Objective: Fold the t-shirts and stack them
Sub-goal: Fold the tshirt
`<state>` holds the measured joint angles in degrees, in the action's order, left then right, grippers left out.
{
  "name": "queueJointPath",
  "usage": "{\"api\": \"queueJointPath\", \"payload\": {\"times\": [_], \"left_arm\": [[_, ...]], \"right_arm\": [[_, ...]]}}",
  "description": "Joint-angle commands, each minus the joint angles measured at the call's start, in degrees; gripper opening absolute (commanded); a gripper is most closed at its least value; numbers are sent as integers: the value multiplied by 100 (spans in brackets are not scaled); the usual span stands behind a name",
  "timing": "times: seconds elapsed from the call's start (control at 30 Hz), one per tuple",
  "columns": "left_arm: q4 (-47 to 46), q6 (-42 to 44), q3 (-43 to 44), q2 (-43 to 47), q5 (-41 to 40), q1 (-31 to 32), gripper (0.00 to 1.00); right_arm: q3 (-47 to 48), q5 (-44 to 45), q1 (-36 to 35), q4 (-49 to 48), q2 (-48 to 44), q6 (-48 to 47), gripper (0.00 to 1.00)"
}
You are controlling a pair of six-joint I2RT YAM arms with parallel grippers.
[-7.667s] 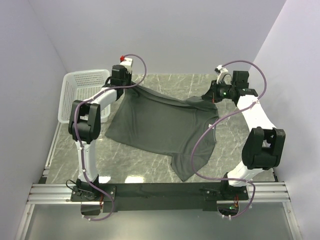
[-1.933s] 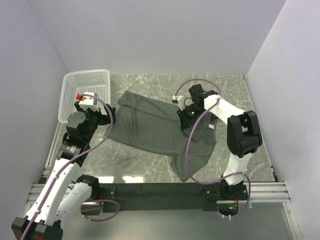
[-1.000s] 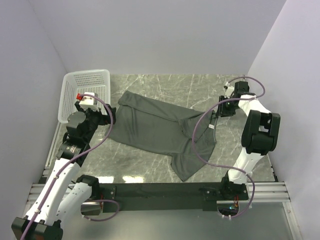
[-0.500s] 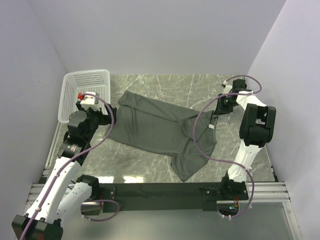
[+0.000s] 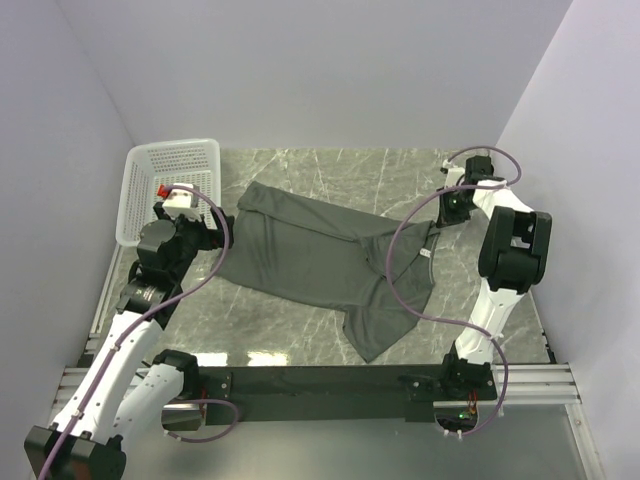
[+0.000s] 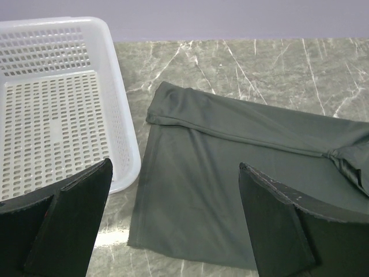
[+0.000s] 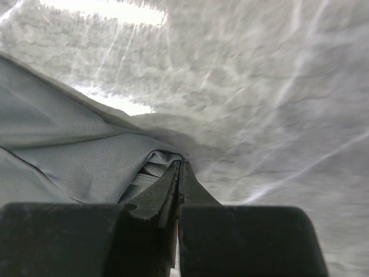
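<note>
A dark charcoal-grey t-shirt (image 5: 320, 260) lies spread on the marble table, its top part folded over and one sleeve pointing toward the near edge. My right gripper (image 5: 439, 222) is low at the shirt's right edge. In the right wrist view its jaws are pressed together at the tip (image 7: 180, 165), pinching a fold of the fabric (image 7: 75, 153). My left gripper (image 5: 213, 238) hovers above the shirt's left edge beside the basket. In the left wrist view its fingers (image 6: 75, 208) stand wide apart with nothing between them, over the cloth (image 6: 230, 167).
A white mesh basket (image 5: 170, 160) stands at the far left of the table, its wall (image 6: 130, 156) close to the shirt's left hem. Purple-grey walls close in the left, back and right. The right arm's cable loops over the shirt's right part (image 5: 395, 270).
The right gripper has moved down and sideways to the shirt's right edge, and is shut as before. The left arm has risen, moved well aside and opened its gripper.
</note>
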<state>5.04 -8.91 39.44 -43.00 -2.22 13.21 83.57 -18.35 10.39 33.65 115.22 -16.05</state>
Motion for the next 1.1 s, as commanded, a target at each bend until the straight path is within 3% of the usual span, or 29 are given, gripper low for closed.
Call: {"api": "queueJointPath", "payload": {"times": [0.0, 0.3, 0.33, 0.5, 0.57, 0.83, 1.07], "left_arm": [[-152, -85, 64, -32, 108, 6, 95], [-144, -94, 64, -112, 108, 6, 95], [-143, -94, 64, -120, 116, 6, 95], [-143, -85, 64, -129, 81, 6, 95], [-135, -85, 64, -121, 81, 6, 95], [-152, -94, 72, -94, 160, 6, 95], [-161, -94, 64, -68, 160, 6, 95]], "right_arm": [[151, 323, 7, -508, -465, -714, 0], [10, 736, -64, -1466, -589, -1558, 4], [19, 849, -81, -1632, -571, -1602, 12], [230, 1650, -64, -1801, -640, -1182, 33], [64, 1554, -46, -1792, -790, -1058, 38], [-412, -360, -2, -835, -949, 198, 42], [-210, -337, -20, -693, -308, 902, 44]]}}
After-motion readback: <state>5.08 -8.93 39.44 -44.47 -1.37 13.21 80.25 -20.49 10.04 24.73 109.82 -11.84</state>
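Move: My right hand is already shut on the t-shirt's right-hand corner, low over the table, about to take it to bare table some 6 cm ahead and 5 cm to the right. The shirt's label lies about 6 cm back and 3 cm left of the fingers, and the near sleeve tip roughly 34 cm back and 23 cm left. From my left hand, the corner is some 12 cm ahead, 54 cm right and 24 cm below. With my right hand I keep the pinched corner and pull it quickly forward and right, about 6 cm and 5 cm, rising some 4 cm while the wrist tilts about 25 degrees, and open partway to let go of it. Then, still part-open, I swing back left about 6 cm and back 3 to 4 cm, rising and then sinking above the collar beside the label, undoing most of the tilt. ##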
